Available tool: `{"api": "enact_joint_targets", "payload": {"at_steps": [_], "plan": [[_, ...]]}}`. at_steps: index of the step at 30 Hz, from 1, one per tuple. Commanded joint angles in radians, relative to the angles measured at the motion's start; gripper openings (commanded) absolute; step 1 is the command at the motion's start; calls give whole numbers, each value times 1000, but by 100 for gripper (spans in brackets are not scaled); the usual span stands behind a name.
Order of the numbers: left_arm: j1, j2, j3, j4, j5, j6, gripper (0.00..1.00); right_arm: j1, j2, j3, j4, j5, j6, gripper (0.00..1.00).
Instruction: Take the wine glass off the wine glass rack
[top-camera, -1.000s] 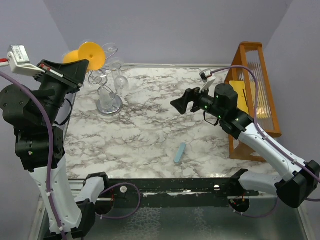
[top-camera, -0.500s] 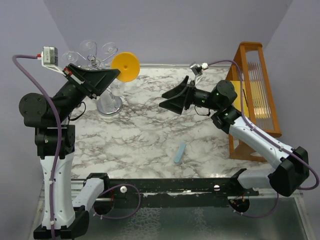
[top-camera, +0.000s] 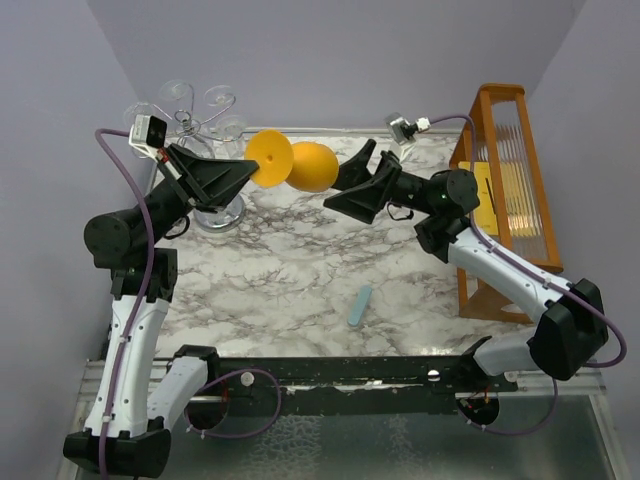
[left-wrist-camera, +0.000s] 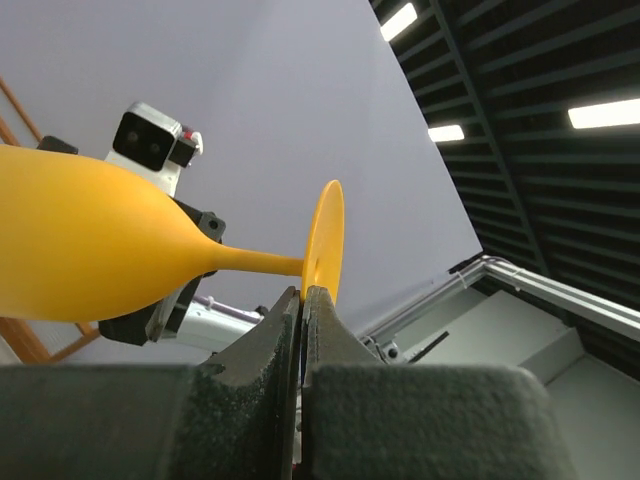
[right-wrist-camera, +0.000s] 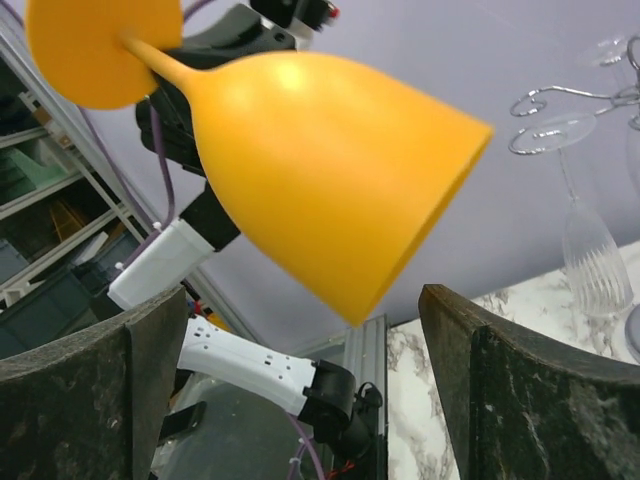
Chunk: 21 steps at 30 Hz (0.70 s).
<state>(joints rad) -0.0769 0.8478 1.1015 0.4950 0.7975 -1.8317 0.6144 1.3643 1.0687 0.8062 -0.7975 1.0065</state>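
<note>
The orange wine glass (top-camera: 312, 166) hangs on its side in the air over the back of the marble table, away from the wine glass rack (top-camera: 196, 122), a silvery wire tree at the back left. My left gripper (top-camera: 250, 168) is shut on the edge of the glass's round foot (left-wrist-camera: 323, 240). The bowl (right-wrist-camera: 320, 150) points at my right gripper (top-camera: 343, 182). That gripper is open, and its fingers (right-wrist-camera: 455, 330) stand apart on either side just short of the rim without touching it. In the left wrist view the left gripper (left-wrist-camera: 300, 295) pinches the foot, with the bowl (left-wrist-camera: 90, 250) beyond.
Clear glasses (right-wrist-camera: 585, 260) hang from the wire rack's curled arms, above its round shiny base (top-camera: 218, 210). A tall orange wooden slatted rack (top-camera: 505, 180) stands at the right edge. A small blue bar (top-camera: 360, 305) lies on the marble near the front.
My left arm has swung the orange glass from above the wire rack to the right and lower, turning its bowl towards the right gripper. The right gripper has come left to meet it, still open.
</note>
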Motion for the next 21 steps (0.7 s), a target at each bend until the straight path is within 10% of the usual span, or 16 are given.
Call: {"api": "enact_joint_targets", "payload": {"at_steps": [1, 21], "plan": [[-19, -22, -60, 163, 9, -152, 0, 4, 30, 3, 200, -3, 80, 90], [-34, -62, -289, 205, -85, -216, 4, 4, 14, -116, 690, 11, 299, 1]]}}
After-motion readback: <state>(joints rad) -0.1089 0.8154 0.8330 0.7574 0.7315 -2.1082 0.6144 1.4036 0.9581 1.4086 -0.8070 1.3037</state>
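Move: The wine glass is already off the rack, its foot pinched in the left fingers and its bowl aimed at the open right gripper. That gripper is roughly 13 cm to the left hand's right, 3 cm back and 9 cm below. From the right hand the glass's middle lies about 7 cm left, 4 cm ahead and 5 cm up. The rack stands some 12 cm ahead and 12 cm left of the left hand, its middle well below. The wine glass, still pinched by its foot, is lowered about 4 cm by the left hand, which turns some 15 degrees and keeps its grip. Meanwhile the right hand draws back 4–5 cm, up 3 cm and slightly right, tips its fingers up about 15 degrees and closes from wide open until it pinches the near edge of the bowl's rim. ##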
